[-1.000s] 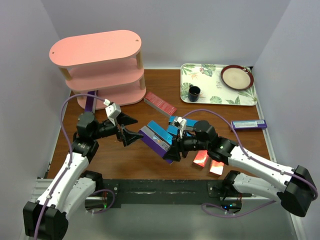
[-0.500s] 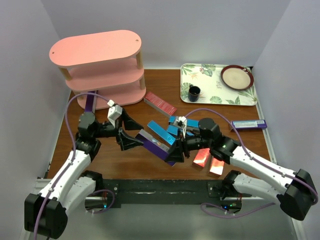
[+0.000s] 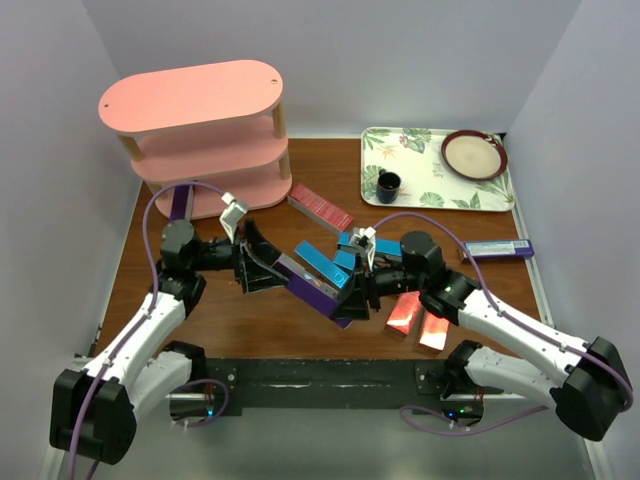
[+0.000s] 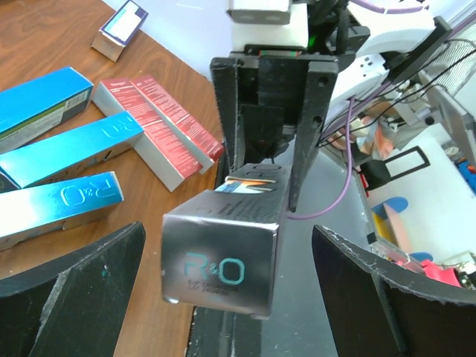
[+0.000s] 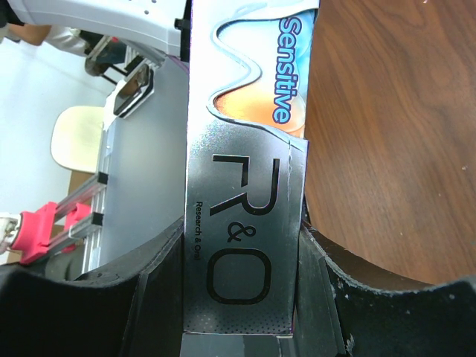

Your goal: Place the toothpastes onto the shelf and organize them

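My right gripper (image 5: 242, 249) (image 3: 352, 298) is shut on a purple toothpaste carton (image 5: 245, 186) (image 3: 310, 288) with a silvery face, and holds it off the table, pointing left. The carton's free end (image 4: 223, 264) sits between the wide-open jaws of my left gripper (image 4: 227, 232) (image 3: 266, 270), whose fingers (image 4: 71, 297) do not touch it. Blue cartons (image 3: 326, 263) (image 4: 74, 152) and red cartons (image 3: 320, 207) (image 3: 404, 314) lie on the table around it. Another purple carton (image 3: 180, 203) lies by the pink shelf (image 3: 190, 100) at the back left.
A floral tray (image 3: 425, 170) at the back right holds a dark cup (image 3: 388, 186) and a brown plate (image 3: 474, 154). One more carton (image 3: 497, 248) lies near the right wall. White walls close in the table on three sides.
My left gripper has moved right and closer, so the carton's end now lies between its open fingers. The right arm has shifted slightly, still gripping the carton.
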Motion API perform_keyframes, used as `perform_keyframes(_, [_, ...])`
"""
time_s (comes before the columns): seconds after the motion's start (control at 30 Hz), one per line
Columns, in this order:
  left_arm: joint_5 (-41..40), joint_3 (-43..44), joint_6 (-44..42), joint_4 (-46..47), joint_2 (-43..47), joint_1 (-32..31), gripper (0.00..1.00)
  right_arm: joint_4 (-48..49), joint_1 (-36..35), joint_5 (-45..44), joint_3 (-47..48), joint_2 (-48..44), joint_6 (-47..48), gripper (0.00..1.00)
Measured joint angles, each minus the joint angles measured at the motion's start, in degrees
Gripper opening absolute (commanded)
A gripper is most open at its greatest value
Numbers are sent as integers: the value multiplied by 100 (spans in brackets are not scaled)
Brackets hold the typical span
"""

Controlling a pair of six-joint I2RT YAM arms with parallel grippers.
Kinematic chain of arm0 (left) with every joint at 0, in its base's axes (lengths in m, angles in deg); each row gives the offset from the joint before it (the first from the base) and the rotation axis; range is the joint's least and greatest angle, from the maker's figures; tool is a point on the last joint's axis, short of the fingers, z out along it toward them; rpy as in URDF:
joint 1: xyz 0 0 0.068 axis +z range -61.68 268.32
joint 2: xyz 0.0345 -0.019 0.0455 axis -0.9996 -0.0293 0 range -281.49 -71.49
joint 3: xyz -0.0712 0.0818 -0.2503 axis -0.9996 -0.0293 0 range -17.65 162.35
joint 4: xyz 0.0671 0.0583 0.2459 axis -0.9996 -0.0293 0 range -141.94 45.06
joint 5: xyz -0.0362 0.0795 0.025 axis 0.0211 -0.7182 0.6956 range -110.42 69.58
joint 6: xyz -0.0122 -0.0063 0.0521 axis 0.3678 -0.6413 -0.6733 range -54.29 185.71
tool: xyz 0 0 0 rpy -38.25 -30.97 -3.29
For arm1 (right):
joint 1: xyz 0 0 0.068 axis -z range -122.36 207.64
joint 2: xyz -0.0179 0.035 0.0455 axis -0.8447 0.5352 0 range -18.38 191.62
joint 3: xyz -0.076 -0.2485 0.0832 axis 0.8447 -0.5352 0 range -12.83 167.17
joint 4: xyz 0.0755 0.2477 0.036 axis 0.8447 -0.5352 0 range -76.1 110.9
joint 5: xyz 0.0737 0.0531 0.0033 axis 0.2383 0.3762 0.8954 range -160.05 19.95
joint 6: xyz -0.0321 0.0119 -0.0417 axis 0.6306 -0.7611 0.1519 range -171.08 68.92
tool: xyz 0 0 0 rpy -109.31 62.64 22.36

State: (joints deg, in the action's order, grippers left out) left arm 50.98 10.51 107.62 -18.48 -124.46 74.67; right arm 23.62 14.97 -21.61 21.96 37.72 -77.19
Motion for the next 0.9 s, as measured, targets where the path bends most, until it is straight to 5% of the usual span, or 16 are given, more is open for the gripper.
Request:
perform_keyframes(0.63, [15,0,645,238,-144,-74,65,588,66,308,2,444,-369,28])
perform_keyframes(0.9, [68,11,531,13,-219,-94,29,470,111,358,39,468,-310,31])
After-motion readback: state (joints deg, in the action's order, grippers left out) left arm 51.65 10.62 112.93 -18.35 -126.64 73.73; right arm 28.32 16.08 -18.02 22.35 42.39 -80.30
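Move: The held toothpaste box's left end is already between the open left fingers. Its middle is about 8 cm to the left hand's right, 3 cm back and 1 cm below. From the right hand, which grips the other end, its middle is some 7 cm left, 4 cm ahead and 1 cm below. Down on the table, 20 cm under the left hand, the nearest blue box lies 9 cm ahead and 9 cm right; a second lies about 6 cm ahead and 20 cm right. Keep the left gripper almost in place around the box's free end, letting it rise about 1 cm and sink back past its start while it rolls some 5 degrees, forward side down. Close its fingers from wide open until they pinch the box's sides. Keep the right grip shut on the other end and ease it about 1 cm left, towards the left hand. ##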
